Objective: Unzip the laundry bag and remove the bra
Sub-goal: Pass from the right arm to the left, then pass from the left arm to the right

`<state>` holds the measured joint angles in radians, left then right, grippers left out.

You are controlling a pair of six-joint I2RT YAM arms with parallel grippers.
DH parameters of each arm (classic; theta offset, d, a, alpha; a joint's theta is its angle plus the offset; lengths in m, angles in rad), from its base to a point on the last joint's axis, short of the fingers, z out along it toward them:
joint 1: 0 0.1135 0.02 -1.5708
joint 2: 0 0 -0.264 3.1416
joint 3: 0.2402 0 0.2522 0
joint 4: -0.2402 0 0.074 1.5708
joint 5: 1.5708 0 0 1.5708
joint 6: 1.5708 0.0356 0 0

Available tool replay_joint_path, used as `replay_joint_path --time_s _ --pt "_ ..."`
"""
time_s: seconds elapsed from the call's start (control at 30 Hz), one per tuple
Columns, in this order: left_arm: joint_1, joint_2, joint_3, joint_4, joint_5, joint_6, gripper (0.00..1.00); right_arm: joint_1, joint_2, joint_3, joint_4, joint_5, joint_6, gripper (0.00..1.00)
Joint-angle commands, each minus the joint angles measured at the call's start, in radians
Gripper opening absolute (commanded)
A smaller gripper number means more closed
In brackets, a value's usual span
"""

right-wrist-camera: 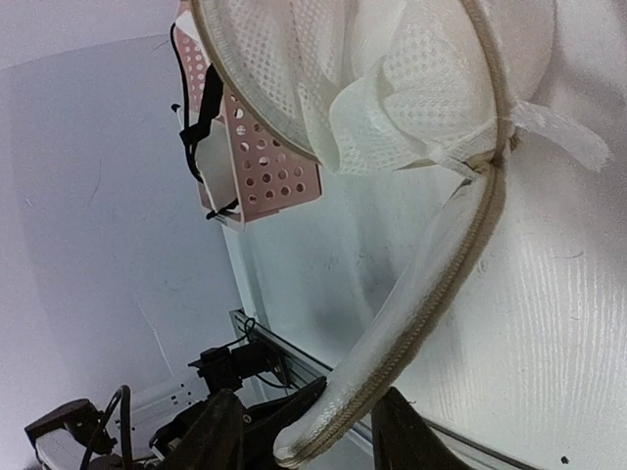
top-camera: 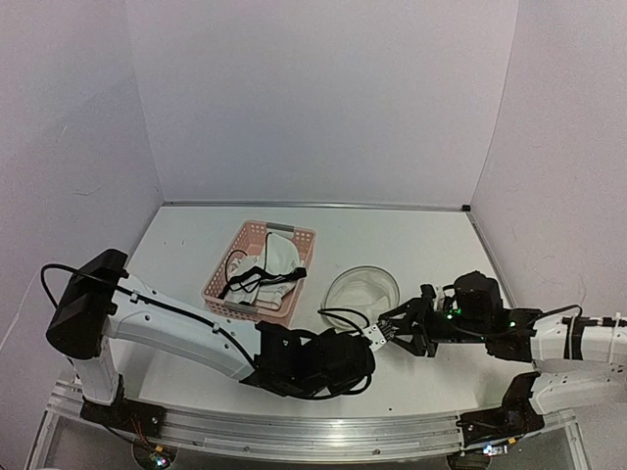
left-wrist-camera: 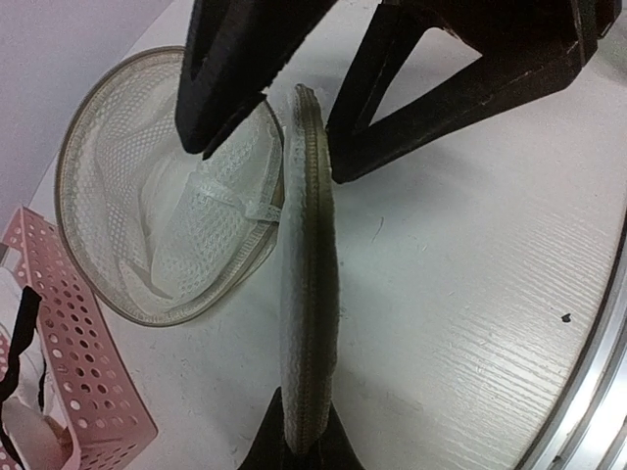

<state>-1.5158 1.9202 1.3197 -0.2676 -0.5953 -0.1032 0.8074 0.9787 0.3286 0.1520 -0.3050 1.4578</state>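
The laundry bag (top-camera: 362, 291) lies unzipped on the table, its round body (left-wrist-camera: 162, 211) showing only white mesh folds inside. Its hooped lid (left-wrist-camera: 309, 274) stands on edge, swung away from the body. My left gripper (left-wrist-camera: 306, 436) is shut on the lid's rim, low in the left wrist view. My right gripper (right-wrist-camera: 309, 436) is open, one finger on each side of the same rim (right-wrist-camera: 431, 304) without pinching it. In the top view both grippers, left (top-camera: 372, 343) and right (top-camera: 397, 323), meet just in front of the bag. The bra (top-camera: 269, 266), white with black straps, lies in the pink basket (top-camera: 294, 305).
The pink slotted basket (left-wrist-camera: 83, 367) stands just left of the bag, close to its rim. White walls enclose the table on three sides. The metal rail (top-camera: 294, 429) runs along the near edge behind the arms.
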Motion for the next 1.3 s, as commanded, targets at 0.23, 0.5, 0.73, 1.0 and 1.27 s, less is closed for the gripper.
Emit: replay_joint_path --time_s 0.23,0.5,0.73,1.0,1.27 --pt "0.004 -0.121 0.126 -0.208 0.108 -0.003 0.0 -0.004 -0.071 0.186 -0.2 -0.057 -0.453 0.65" --pt "0.059 -0.217 0.199 -0.311 0.255 -0.036 0.0 -0.003 -0.118 0.318 -0.423 0.024 -0.722 0.66" --pt "0.092 -0.227 0.299 -0.454 0.381 -0.033 0.0 -0.004 -0.229 0.382 -0.496 0.174 -0.891 0.66" --pt "0.13 -0.169 0.38 -0.609 0.454 -0.003 0.0 -0.004 -0.282 0.362 -0.489 0.065 -1.183 0.66" --pt "0.165 -0.179 0.4 -0.645 0.553 0.1 0.0 -0.002 -0.237 0.33 -0.444 -0.244 -1.437 0.64"
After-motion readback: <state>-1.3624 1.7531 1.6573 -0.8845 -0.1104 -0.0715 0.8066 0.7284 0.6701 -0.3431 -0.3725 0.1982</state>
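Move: The left gripper already pinches the laundry bag's zippered lid at its edge, close to the right gripper's half-open fingers. From the left hand, the bag's open body lies about 14 cm ahead, 3 cm left and 8 cm below; the pink basket is some 23 cm ahead, 26 cm left and 7 cm below. From the right hand, the bag body is roughly 11 cm ahead, 4 cm left and 9 cm down. Keep the left fingers shut on the lid and raise it about 11 cm, then ease left a few centimetres while sinking slightly, tipping the fingers some 20 degrees steeper towards the table. Finish opening the right gripper so it comes free of the lid, and carry it up roughly 13 cm and finally a little back, rolling the wrist about 75 degrees around the fingers' own line. ##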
